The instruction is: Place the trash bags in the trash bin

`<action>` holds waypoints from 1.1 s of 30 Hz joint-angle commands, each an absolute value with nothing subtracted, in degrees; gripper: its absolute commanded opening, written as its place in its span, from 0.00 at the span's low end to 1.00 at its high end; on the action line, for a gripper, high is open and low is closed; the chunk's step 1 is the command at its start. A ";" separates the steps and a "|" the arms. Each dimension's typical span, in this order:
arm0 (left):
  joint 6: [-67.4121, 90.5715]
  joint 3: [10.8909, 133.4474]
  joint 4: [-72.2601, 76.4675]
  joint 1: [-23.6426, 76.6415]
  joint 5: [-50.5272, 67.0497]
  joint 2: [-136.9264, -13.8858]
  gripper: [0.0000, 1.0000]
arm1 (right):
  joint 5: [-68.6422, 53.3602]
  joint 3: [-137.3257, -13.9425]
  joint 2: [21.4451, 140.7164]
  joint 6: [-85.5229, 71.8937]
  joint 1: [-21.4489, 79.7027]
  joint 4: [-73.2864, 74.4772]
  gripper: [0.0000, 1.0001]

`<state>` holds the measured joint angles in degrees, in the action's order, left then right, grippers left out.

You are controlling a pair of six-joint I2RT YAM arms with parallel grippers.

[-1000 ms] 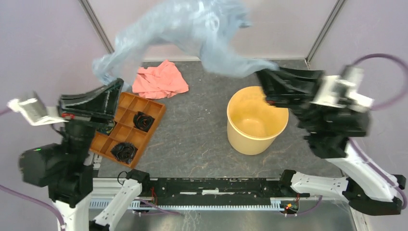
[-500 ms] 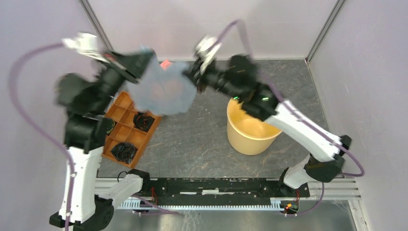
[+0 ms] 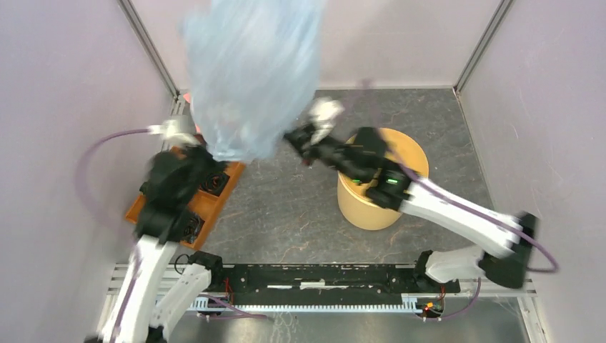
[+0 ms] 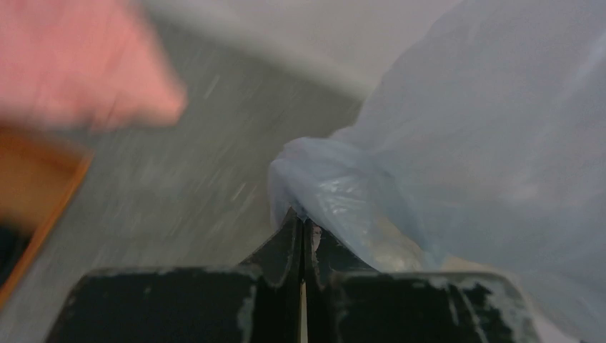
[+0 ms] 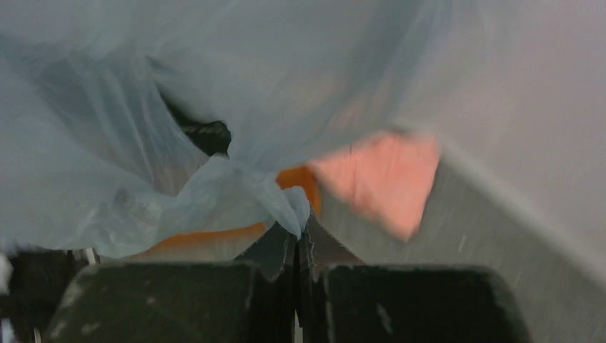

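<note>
The pale blue trash bag (image 3: pixel 250 71) balloons high over the back of the table, blurred by motion. My left gripper (image 4: pixel 304 218) is shut on a bunched edge of the bag (image 4: pixel 486 143). The top view hides its fingertips under the film, above the tray's far corner. My right gripper (image 5: pixel 299 232) is shut on another twisted edge of the bag (image 5: pixel 143 143). In the top view the right gripper (image 3: pixel 291 137) sits just left of the pale yellow trash bin (image 3: pixel 364 211). The right forearm lies across the bin's rim, and the bag hangs left of the bin, not over it.
An orange compartmented tray (image 3: pixel 214 193) holding black coiled items lies under the left arm. The salmon-pink cloth (image 5: pixel 379 179) lies on the dark mat beyond the tray, mostly hidden by the bag from above. Cage posts and pale walls close in the back and sides.
The bag has swept up from a low sheet between the grippers into a tall billow. The left arm dropped back toward the tray. The right arm swung lower across the bin.
</note>
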<state>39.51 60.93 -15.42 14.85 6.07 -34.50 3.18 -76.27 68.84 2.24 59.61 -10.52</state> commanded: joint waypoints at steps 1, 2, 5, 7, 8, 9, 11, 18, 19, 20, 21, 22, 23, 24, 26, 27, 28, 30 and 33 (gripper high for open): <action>40.11 48.97 -38.68 14.68 1.29 -42.23 0.02 | 0.69 -69.26 75.36 -5.76 57.41 3.60 0.00; 39.85 50.85 -36.52 14.69 3.05 -41.53 0.02 | 0.27 -70.00 73.85 -4.95 57.46 2.15 0.00; 37.55 66.29 -24.01 14.68 12.58 -41.41 0.02 | 1.25 -83.88 72.82 -1.16 57.46 5.91 0.01; 35.63 79.20 -20.27 14.68 19.28 -45.44 0.02 | 0.17 -95.05 73.61 1.91 57.63 7.89 0.00; 35.32 89.74 -17.86 14.68 22.98 -47.66 0.02 | -1.08 -99.62 73.58 2.88 57.99 7.74 0.01; 35.55 95.98 -15.33 14.68 26.51 -49.54 0.02 | -2.25 -102.51 73.17 3.62 58.36 6.86 0.00; 37.46 103.30 -10.68 14.68 29.68 -50.90 0.02 | -3.26 -103.81 70.93 4.38 58.93 3.19 0.00; 37.75 80.40 -23.00 14.68 5.53 -40.41 0.02 | 5.78 -79.91 64.27 4.07 58.95 -8.33 0.00; 38.19 74.05 -28.11 14.68 2.13 -39.61 0.02 | 6.27 -76.33 65.98 3.16 58.84 -7.01 0.00; 37.87 68.50 -32.98 14.68 0.44 -39.90 0.02 | 6.02 -73.11 68.26 1.58 58.65 -5.19 0.00; 37.40 63.20 -37.84 14.68 -1.67 -40.87 0.02 | 4.98 -70.79 70.23 0.18 58.64 -3.01 0.00; 36.99 59.04 -41.63 14.68 -2.64 -42.34 0.02 | 2.55 -68.42 72.20 -3.73 58.52 -1.40 0.00; 36.32 55.06 -43.89 14.68 -2.86 -43.57 0.02 | 0.34 -66.29 72.84 -5.66 58.45 -1.07 0.00; 36.11 52.68 -45.64 14.68 -3.42 -44.46 0.02 | -2.91 -63.30 72.34 -7.85 58.47 -2.66 0.00; 36.46 51.57 -44.90 14.68 -2.80 -43.35 0.02 | -3.66 -60.19 69.07 -9.91 58.44 -7.45 0.00; 36.10 53.08 -41.55 14.69 -0.87 -42.04 0.02 | -2.53 -61.53 67.70 -9.55 58.31 -7.66 0.01; 35.70 56.26 -38.88 14.68 1.59 -41.11 0.02 | -1.66 -64.37 67.11 -8.57 58.15 -6.45 0.01; 34.80 65.84 -33.92 14.68 5.34 -41.10 0.02 | -0.44 -74.80 67.66 -4.99 57.92 -2.51 0.00; 33.86 85.34 -27.23 14.68 12.86 -43.86 0.02 | -0.57 -91.39 69.77 -0.47 57.88 2.76 0.00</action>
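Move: The trash bag is already pinched in both hands and billows between and above them, its middle about 8 cm ahead, 7 cm right and 10 cm above the left hand, and some 8 cm ahead, 8 cm left and 8 cm above the right hand. From the left hand, the wooden tray lies level and 14 cm left, the pink cloth 20 cm ahead and 4 cm left, both some 42 cm below. From the right hand, the trash bin stands 3 cm back, 24 cm right and 38 cm below. The trash bag is whipped fast by both hands together: down about 25 cm, up some 45–50 cm while drawing back towards the arms' bases (the right hand also swinging right), then forward and down again by as much, just starting to rise at the end. The wrists tip down on each downstroke and up on each upstroke; both grippers keep their shut pinch. ##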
